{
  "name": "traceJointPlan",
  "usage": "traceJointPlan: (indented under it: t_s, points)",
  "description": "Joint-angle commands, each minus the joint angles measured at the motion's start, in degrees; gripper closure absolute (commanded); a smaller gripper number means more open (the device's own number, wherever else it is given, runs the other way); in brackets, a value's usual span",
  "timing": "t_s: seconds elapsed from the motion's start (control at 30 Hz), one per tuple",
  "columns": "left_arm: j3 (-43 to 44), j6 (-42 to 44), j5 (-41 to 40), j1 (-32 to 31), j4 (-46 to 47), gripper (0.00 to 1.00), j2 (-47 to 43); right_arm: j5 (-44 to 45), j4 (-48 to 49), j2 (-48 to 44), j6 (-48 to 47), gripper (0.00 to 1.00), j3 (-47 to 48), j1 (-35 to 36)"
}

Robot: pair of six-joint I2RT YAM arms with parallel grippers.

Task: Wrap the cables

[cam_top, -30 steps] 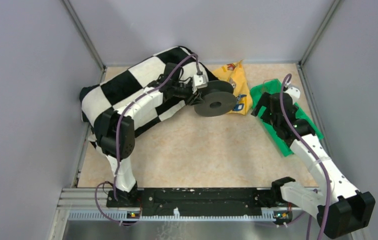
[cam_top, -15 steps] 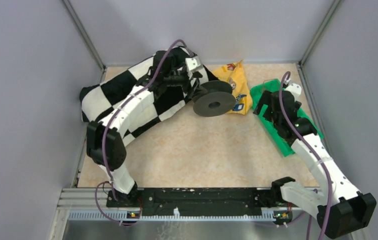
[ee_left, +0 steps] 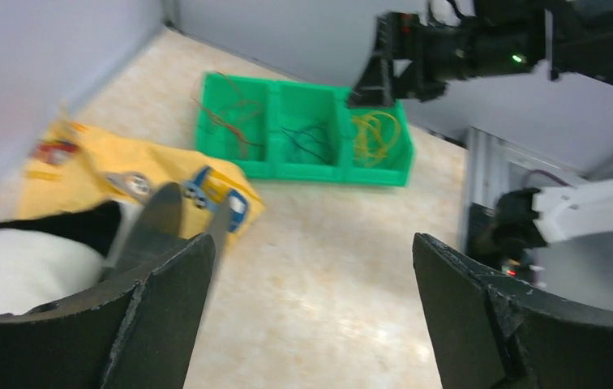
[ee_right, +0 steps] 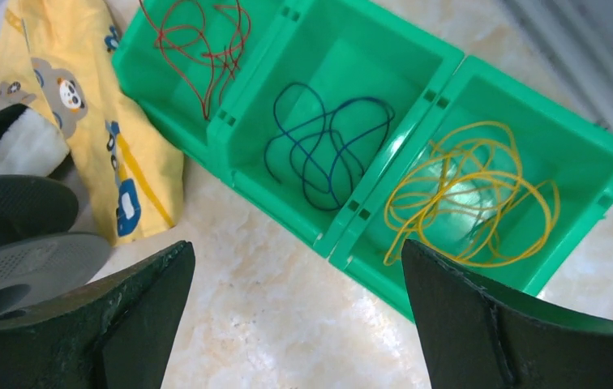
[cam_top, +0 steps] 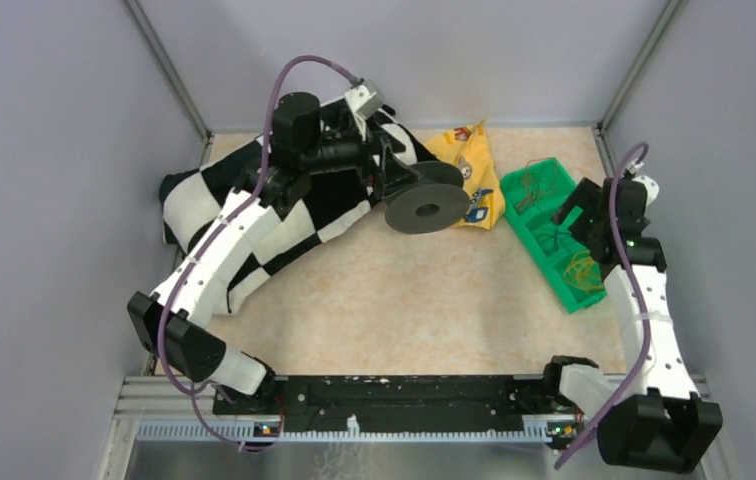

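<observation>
Thin cables lie in a green three-part bin [ee_right: 384, 174]: a red cable [ee_right: 202, 40], a dark blue cable [ee_right: 327, 142] and a yellow cable [ee_right: 469, 194], each in its own compartment. The dark grey spool [cam_top: 432, 205] leans on the checkered cloth, left of the bin. My left gripper [ee_left: 313, 239] is open and holds nothing; it hangs just behind and above the spool [ee_left: 157, 227]. My right gripper [ee_right: 295, 251] is open above the bin's right edge, empty. In the top view it [cam_top: 579, 215] sits at the bin's right.
A black-and-white checkered cloth [cam_top: 224, 190] covers the back left. A yellow printed cloth [cam_top: 474, 160] lies between the spool and the bin [cam_top: 529, 240]. Grey walls close in the back and both sides. The right arm [ee_left: 482, 49] shows beyond the bin in the left wrist view.
My left jaws have opened, let go of the spool and lifted back from it. The right arm has drawn back to the right, uncovering the bin.
</observation>
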Motion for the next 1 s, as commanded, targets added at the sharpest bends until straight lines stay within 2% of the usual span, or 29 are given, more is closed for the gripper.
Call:
traceJointPlan:
  t_s: [0.0, 0.1, 0.23, 0.3, 0.37, 0.4, 0.57, 0.63, 0.67, 0.97]
  points:
    - [-6.22, -10.71, 1.53, -5.98, 4.89, 0.02, -0.40, -13.18, -2.38, 2.93, 2.37, 0.01, 0.81, -8.89]
    - [-7.83, -8.82, -0.80, -10.19, 3.09, 0.01, 0.37, -21.35, 1.35, 2.53, 3.42, 0.07, -4.25, -16.20]
    - [-9.89, -7.04, -2.84, -11.85, 0.61, 0.01, 0.84, -22.93, 4.57, 3.14, 3.15, 0.15, -3.90, -16.36]
    - [-10.69, -6.78, -3.17, -12.00, 0.09, 0.01, 0.89, -17.09, 4.02, 4.29, 1.73, 0.19, -1.04, -13.28]
    - [-10.81, -6.54, -2.96, -12.05, -0.18, 0.01, 1.07, -8.80, 3.09, 6.57, -0.55, 0.19, 2.16, -6.90]
    - [-10.70, -6.49, -2.95, -12.06, -0.27, 0.01, 1.20, -7.99, 2.65, 8.17, -1.02, 0.22, 3.39, -5.92]
    - [-9.21, -5.52, -3.25, -12.01, -1.64, 0.01, 2.08, -5.92, 2.08, 16.04, -5.89, 0.34, 5.96, -4.95]
    - [-9.37, -4.98, -3.45, -11.92, -1.99, 0.01, 2.05, -4.94, 1.14, 19.75, -8.73, 0.47, 7.85, -4.59]
    - [-9.35, -4.79, -3.54, -11.97, -2.18, 0.01, 2.15, -4.69, 0.87, 21.10, -9.96, 0.50, 8.64, -4.54]
    - [-12.21, -5.12, -5.46, -11.92, 0.79, 0.01, 1.24, -6.15, 4.53, 30.66, -17.59, 0.55, 11.63, -4.05]
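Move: The blue cable, in the middle bin of the green tray, lies about 8 cm ahead of the right hand, 2 cm to its right and 17 cm below. At the same depth, the red cable is some 19 cm ahead and 4 cm left of that hand, the yellow cable 1 cm ahead and 7 cm right. From the left hand the blue cable is roughly 6 cm ahead, 34 cm right and 37 cm below. The right hand sinks about 10 cm, reaching forward towards the blue cable, half-closing; the empty left sinks too. ##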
